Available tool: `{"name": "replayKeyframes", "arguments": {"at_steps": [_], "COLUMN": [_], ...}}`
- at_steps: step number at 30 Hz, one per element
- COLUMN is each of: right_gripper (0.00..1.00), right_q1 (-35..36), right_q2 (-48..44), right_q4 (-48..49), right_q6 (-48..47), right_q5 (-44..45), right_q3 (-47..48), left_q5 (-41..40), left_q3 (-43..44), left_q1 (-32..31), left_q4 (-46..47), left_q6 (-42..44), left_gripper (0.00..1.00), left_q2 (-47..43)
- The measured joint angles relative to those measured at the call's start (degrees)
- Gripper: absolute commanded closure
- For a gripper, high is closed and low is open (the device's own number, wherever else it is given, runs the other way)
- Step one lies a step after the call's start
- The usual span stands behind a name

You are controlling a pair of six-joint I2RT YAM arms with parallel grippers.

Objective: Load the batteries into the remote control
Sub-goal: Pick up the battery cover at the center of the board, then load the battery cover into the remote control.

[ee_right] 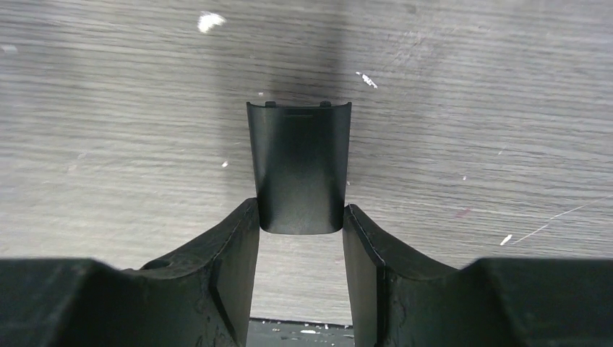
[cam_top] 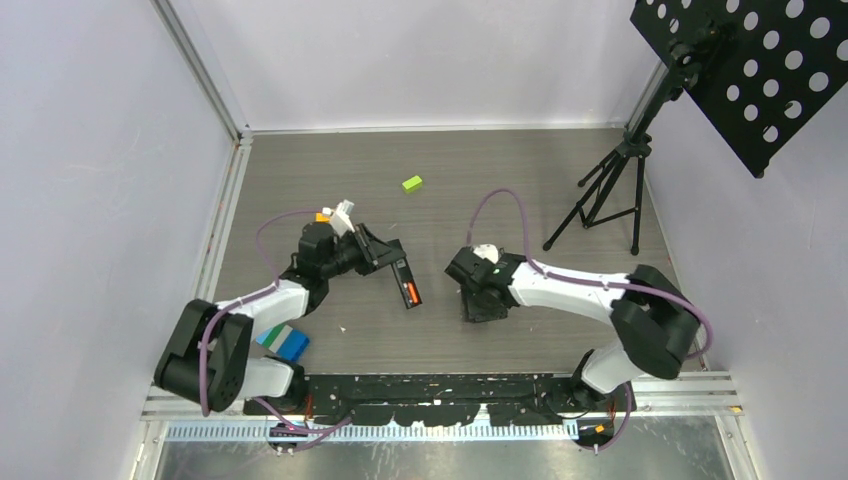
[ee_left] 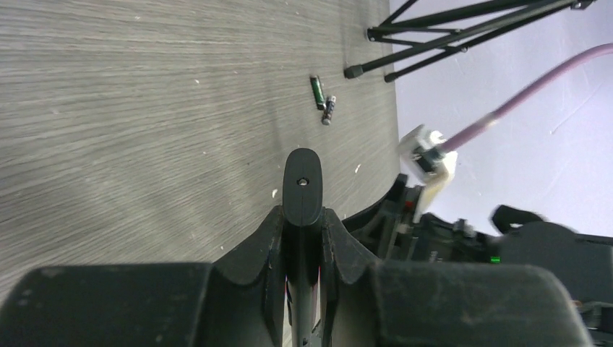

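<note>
My left gripper (cam_top: 392,266) (ee_left: 302,215) is shut on a black remote control (cam_top: 406,285) (ee_left: 302,184), which is held edge-on above the table. An orange strip shows in the remote's open back in the top view. Two small batteries (ee_left: 316,92) (ee_left: 329,110) lie on the table far ahead of it, near a tripod foot. My right gripper (cam_top: 473,305) (ee_right: 300,217) is down at the table, its fingertips (ee_right: 249,217) pressed against both sides of the near end of a black battery cover (ee_right: 298,170), which is held just off the wood.
A green block (cam_top: 412,183) lies mid-table at the back. A black tripod (cam_top: 610,190) with a perforated panel (cam_top: 750,70) stands at the right. A blue, green and white block (cam_top: 285,341) sits by the left arm's base. Walls enclose the table.
</note>
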Motion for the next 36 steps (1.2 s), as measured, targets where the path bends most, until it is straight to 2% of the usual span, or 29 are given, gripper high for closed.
{"name": "replayKeyframes", "arguments": {"at_steps": [7,11,24,36], "right_gripper": [0.60,0.58,0.58,0.58], "right_q1": [0.15,0.79,2.21,3.41], "right_q2": [-13.40,-18.05,-14.80,-10.95], "right_q4": [3.98,6.95,10.97,12.70], "right_q6": [-2.91,-4.61,-7.56,-7.98], "right_q5": [-1.46,-3.39,-7.74,-8.20], "right_q3": [-0.04,-0.04,1.68,3.13], "left_q5": [0.55,-0.42,-3.41,-4.61], "left_q3": [0.46,1.36,1.70,1.70], "left_q1": [-5.40,-8.02,-10.43,-10.43], "left_q4": [8.76,12.04,18.99,19.63], "left_q6": [-0.33,-0.37,-3.06,-7.52], "left_gripper": [1.00,1.00,1.00,1.00], "left_q2": [5.66,7.28,10.14,12.17]}}
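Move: The battery cover is already gripped in the right hand, low over the board. The black remote's battery end, held out by the left hand, lies about 15 cm to that hand's left, 3 cm ahead and 9 cm above. Two spare batteries lie on the board roughly 12 cm ahead of the right hand and 6 cm to its right. From the left hand the cover is about 18 cm to the right, 10 cm back and 10 cm below. The battery cover, kept pinched by its sides, is raised quickly by the right hand some 10 cm, already drifting left, then carried on left nearly level to the remote's battery end, about 8 cm left in all; the fingers tilt roughly 30 degrees to point down-left. The left hand keeps its grip and brings the remote about 6 cm right to meet the cover, mostly early on, then nearly stays. ##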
